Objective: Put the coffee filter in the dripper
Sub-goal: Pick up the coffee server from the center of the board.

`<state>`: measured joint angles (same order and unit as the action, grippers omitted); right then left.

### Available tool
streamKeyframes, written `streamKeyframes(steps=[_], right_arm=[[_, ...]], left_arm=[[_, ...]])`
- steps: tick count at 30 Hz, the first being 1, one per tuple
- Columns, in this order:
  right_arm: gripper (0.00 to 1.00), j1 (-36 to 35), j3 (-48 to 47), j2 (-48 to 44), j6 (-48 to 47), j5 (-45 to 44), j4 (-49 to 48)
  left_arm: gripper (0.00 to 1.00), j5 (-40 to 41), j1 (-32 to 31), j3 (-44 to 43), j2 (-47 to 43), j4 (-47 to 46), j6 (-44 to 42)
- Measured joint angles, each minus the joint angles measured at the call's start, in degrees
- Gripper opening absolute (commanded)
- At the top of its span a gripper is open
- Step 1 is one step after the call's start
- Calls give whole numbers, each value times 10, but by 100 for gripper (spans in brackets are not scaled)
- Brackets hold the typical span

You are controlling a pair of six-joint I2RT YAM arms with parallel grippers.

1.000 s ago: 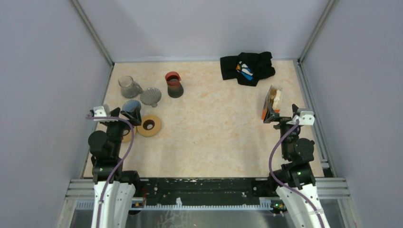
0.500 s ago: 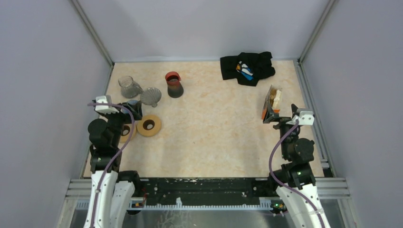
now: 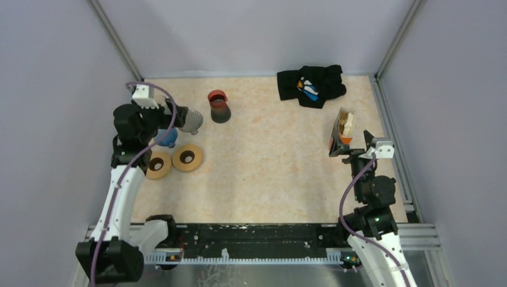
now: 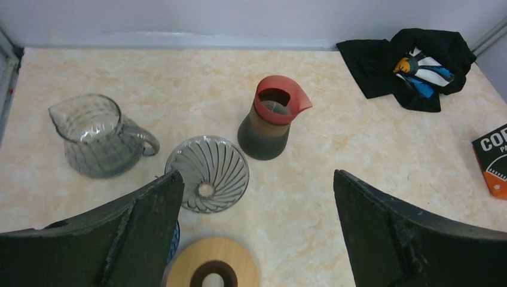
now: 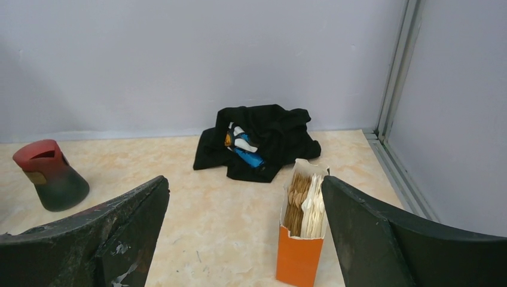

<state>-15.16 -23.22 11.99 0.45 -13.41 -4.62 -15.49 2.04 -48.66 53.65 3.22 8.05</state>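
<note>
The coffee filters stand as brown and white stacks in an open orange box (image 3: 342,134) at the right side of the table, also in the right wrist view (image 5: 305,227). A clear ribbed glass dripper (image 4: 207,173) sits at the back left (image 3: 192,122). My left gripper (image 3: 173,115) hovers just beside and above it, open and empty (image 4: 257,179). My right gripper (image 3: 350,149) is open and empty (image 5: 245,182), just short of the filter box, which stands in front of its right finger.
A glass jug (image 4: 95,143) stands left of the dripper and a dark carafe with a red lid (image 3: 218,106) to its right. A blue dripper (image 3: 168,139) and two wooden rings (image 3: 187,158) lie nearer. A black cloth (image 3: 311,85) lies at the back right.
My left arm has reached forward from the wooden rings toward the back left and now hangs by the glass dripper. The right arm has hardly moved.
</note>
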Motion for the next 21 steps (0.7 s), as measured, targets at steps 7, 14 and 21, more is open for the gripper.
streamKeyframes(steps=[7,14,21], right_arm=[[99,-2,0,0,0,2,1],[99,-2,0,0,-1,3,3],[99,-2,0,0,-5,4,7]], left_arm=[[95,-56,0,-130,156,30,-66],[85,-117,0,-248,306,83,-117],[74,-139,-10,-357,429,138,-145]])
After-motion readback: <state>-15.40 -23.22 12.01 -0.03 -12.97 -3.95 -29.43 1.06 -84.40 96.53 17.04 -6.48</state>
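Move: The red-rimmed coffee server stands about 19 cm ahead of the left hand, 8 cm to its right and some 20 cm below. The ribbed dripper sits about 14 cm ahead of that hand and 4 cm to its left, the glass jug roughly 18 cm ahead and 14 cm left, both some 23 cm down. From the right hand, the server lies about 31 cm ahead, 40 cm left and 22 cm below. The left hand sweeps forward in free air towards the coffee server, some 14 cm with a slight drift to the right, staying nearly level at first and then sinking about 5 cm. On the way the wrist swings clockwise by nearly 20 degrees and tips its fingers about 15 degrees further down, while the wide-open fingers start to narrow, losing about a fifth of their opening. ##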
